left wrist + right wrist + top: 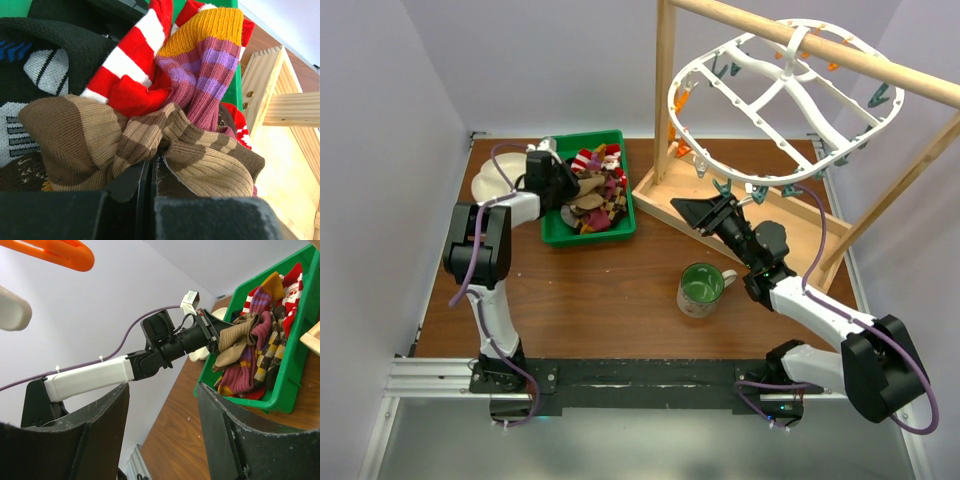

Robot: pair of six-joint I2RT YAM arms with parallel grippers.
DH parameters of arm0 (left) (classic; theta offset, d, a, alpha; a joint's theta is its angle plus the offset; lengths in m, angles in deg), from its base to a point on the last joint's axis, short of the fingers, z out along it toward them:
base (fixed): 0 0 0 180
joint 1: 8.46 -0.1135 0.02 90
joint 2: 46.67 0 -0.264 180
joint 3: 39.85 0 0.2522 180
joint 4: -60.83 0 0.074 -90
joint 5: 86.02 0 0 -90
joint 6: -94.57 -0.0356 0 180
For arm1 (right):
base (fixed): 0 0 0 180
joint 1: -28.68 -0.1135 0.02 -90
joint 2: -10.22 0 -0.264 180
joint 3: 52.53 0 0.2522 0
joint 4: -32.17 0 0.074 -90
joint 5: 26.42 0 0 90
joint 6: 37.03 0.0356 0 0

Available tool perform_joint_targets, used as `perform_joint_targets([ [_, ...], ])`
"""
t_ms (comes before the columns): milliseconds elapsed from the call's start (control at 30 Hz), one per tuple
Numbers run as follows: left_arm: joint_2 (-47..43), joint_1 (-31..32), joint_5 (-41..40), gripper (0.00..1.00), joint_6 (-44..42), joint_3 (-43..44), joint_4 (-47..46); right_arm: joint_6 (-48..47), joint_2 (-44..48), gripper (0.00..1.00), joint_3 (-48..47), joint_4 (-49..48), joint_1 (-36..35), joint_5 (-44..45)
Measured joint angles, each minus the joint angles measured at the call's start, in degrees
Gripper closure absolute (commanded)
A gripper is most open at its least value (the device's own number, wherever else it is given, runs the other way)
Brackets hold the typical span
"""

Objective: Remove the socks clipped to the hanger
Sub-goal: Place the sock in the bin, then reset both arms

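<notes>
The white oval hanger (673, 100) hangs from a wooden pole at the back right, and I see no socks on its clips. Several socks (600, 185) lie heaped in a green bin (582, 238). My left gripper (563, 180) (152, 161) is over that heap, shut on a brown striped sock (200, 165) (235, 337). Behind it lie a red-and-white striped sock (125, 55) and a purple-striped one (205, 75). My right gripper (705, 212) (162, 390) stands open and empty just below the hanger's near rim, facing the bin.
The wooden frame's post (665, 90) and base board (670, 205) stand right of the bin. A green-lined mug (700, 288) sits on the table in front of the right arm. A white bowl (485, 180) lies left of the bin. An orange clip (55, 250) shows overhead.
</notes>
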Motion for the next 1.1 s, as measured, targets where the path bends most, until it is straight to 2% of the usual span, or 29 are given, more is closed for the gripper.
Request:
perform_joint_targets([
  [100, -0.4, 0.0, -0.5, 0.94, 0.0, 0.0, 0.6, -0.2, 0.0, 0.39, 0.0, 0.0, 0.0, 0.0],
  [133, -0.6, 0.0, -0.7, 0.87, 0.0, 0.0, 0.8, -0.2, 0.0, 0.39, 0.0, 0.0, 0.0, 0.0],
  [300, -2.8, 0.1, -2.5, 0.69, -0.5, 0.0, 3.1, -0.7, 0.0, 0.40, 0.0, 0.2, 0.0, 0.0],
  [433, -5.7, 0.1, -3.7, 0.48, -1.6, -0.1, 5.5, -1.1, 0.8, 0.40, 0.0, 1.5, 0.0, 0.0],
  [533, -7.9, 0.1, -4.4, 0.39, -2.4, -0.1, 6.9, -1.5, 1.3, 0.40, 0.0, 2.2, 0.0, 0.0],
  [567, -8.6, 0.1, -4.7, 0.33, -2.6, -0.1, 7.5, -1.6, 1.5, 0.39, 0.0, 2.7, 0.0, 0.0],
  [600, -9.4, 0.1, -5.0, 0.19, -2.9, 0.0, 8.2, -1.9, 1.7, 0.39, 0.0, 3.1, 0.0, 0.0],
  [667, -10.8, 0.1, -5.6, 0.15, -3.5, 0.0, 9.3, -2.3, 2.1, 0.37, 0.0, 3.9, 0.0, 0.1],
  [700, -11.5, 0.1, -6.0, 0.09, -3.7, 0.2, 9.9, -2.4, 2.3, 0.35, 0.0, 4.3, 0.0, 0.1],
  [967, -18.9, 1.0, -9.0, 0.02, -5.2, 1.2, 14.7, -4.0, 4.9, 0.16, 0.0, 7.3, 0.0, 0.3],
  [1100, -25.1, 4.3, -9.9, 0.00, -5.6, 0.6, 16.1, -4.8, 5.5, 0.08, -0.2, 9.5, 0.0, 0.3],
])
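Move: The brown sock is already down in the green bin, pinched at the left fingertips; its middle lies about 2 cm to their right and 1 cm lower. The bin's middle is some 3 cm right of this hand and 4 cm below, level with it in reach. A red-and-white striped sock lies roughly 8 cm ahead and 3 cm right; the white plate, about 15 cm left and 2 cm farther out. From the right hand the brown sock lies some 21 cm ahead, 22 cm left and 23 cm below. The brown sock is let go on top of the pile: the left fingers, nearly shut on it, spread wide as the hand rises, slowly at first and then faster, about 16 cm up out of the bin. Late in the lift the left hand also draws back towards its base, some 5 cm in all, and its fingertips tip up by roughly 10 degrees. The right hand stays put beside the hanger while its fingers open wider. ##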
